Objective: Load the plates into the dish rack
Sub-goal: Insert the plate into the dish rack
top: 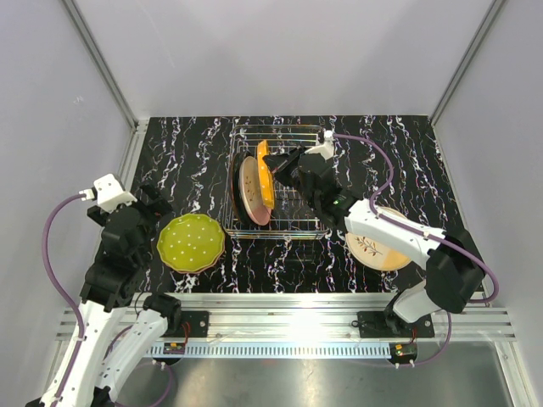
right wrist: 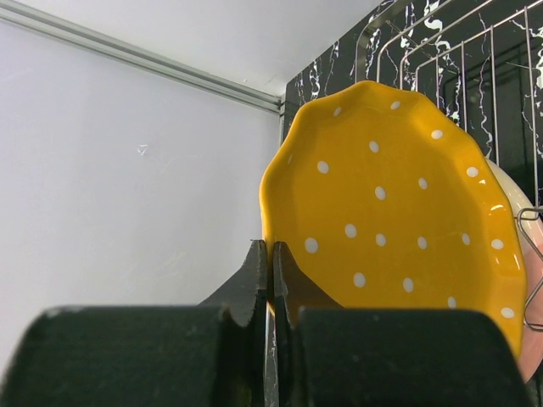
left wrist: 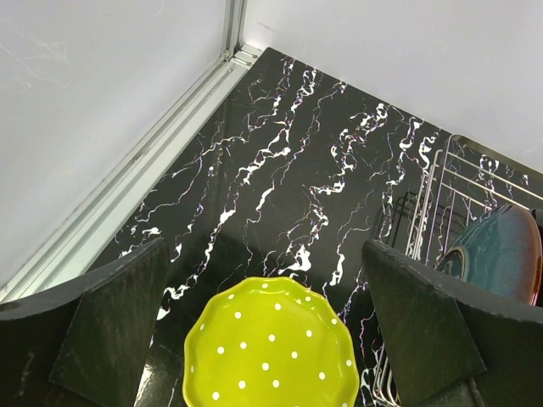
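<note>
My right gripper is shut on the rim of the orange white-dotted plate, holding it on edge over the silver wire dish rack. In the right wrist view the fingers pinch the orange plate's left rim. A pink plate and a dark plate stand in the rack to its left. A yellow-green dotted plate lies flat on the table. My left gripper is open and empty high above and a little left of its far edge. A cream plate lies under my right arm.
The rack stands close to the right of the yellow-green plate, with the dark plate in it. White enclosure walls and an aluminium frame border the black marble table.
</note>
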Motion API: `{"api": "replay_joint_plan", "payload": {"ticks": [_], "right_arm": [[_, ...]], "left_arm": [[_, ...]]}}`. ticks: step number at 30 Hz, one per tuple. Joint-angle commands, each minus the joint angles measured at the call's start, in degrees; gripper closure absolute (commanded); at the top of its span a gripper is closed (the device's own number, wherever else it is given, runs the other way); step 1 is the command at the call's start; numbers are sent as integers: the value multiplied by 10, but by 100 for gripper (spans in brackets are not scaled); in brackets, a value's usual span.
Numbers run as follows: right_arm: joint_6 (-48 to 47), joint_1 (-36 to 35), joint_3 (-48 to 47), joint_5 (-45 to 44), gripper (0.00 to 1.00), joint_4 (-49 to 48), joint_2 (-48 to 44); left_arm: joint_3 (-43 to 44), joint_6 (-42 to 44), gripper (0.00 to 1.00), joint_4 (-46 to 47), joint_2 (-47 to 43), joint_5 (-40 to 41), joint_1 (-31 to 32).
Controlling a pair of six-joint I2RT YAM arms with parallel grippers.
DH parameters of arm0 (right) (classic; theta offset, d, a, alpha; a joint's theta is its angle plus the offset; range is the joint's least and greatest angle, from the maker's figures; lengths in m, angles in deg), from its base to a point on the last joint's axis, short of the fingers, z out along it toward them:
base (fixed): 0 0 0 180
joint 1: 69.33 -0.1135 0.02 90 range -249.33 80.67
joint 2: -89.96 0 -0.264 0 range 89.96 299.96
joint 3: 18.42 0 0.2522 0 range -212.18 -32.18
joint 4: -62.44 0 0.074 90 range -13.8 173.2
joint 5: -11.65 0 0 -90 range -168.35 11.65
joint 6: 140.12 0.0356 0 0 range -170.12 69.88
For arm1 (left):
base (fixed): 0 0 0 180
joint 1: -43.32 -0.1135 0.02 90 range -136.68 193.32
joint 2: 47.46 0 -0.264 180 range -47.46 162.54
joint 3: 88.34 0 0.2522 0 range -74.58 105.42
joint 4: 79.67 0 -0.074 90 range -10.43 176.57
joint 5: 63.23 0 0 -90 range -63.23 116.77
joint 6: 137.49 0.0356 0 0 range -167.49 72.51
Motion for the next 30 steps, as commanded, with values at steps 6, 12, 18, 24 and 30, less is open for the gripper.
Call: {"api": "replay_joint_plan", "payload": {"ticks": [6,12,18,24,30], "right_arm": [[28,-7,-24,-24,100,-96,-23],[34,-8,-6,-30,100,-99,-25],[43,-7,26,-41,100,-100,-30],[53,-9,55,-39,100,-103,-19],[45,-9,63,-27,99,-105,-11]], "left_arm": [[-2,4,1,18,4,-8,0],[-2,4,1,18,4,-7,0],[-2,4,1,18,5,-11,0],[-1,4,1,19,6,-12,0],[-1,4,1,20,7,-14,0]]}}
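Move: Pinched at its top rim in the right hand, the orange dotted plate hangs upright over its slot in the dish rack; the middle of that place lies some 16 cm below the hand, about 1 cm back and 1 cm to the right. The pink plate stands 4 cm left, 2 cm back and 15 cm below, the dark-rimmed plate 7 cm left, 1 cm back and equally low. From the left hand the slot is roughly 11 cm ahead, 29 cm right and 16 cm below. Lowering the orange dotted plate on edge into the rack, just right of the pink plate, the right hand first hangs almost still, then sinks ever faster, about 7 cm in all. It eases roughly 1 cm back and 1 cm right on the way while the wrist tips nose-down some 5 degrees; the shut fingers keep their pinch on the rim. ##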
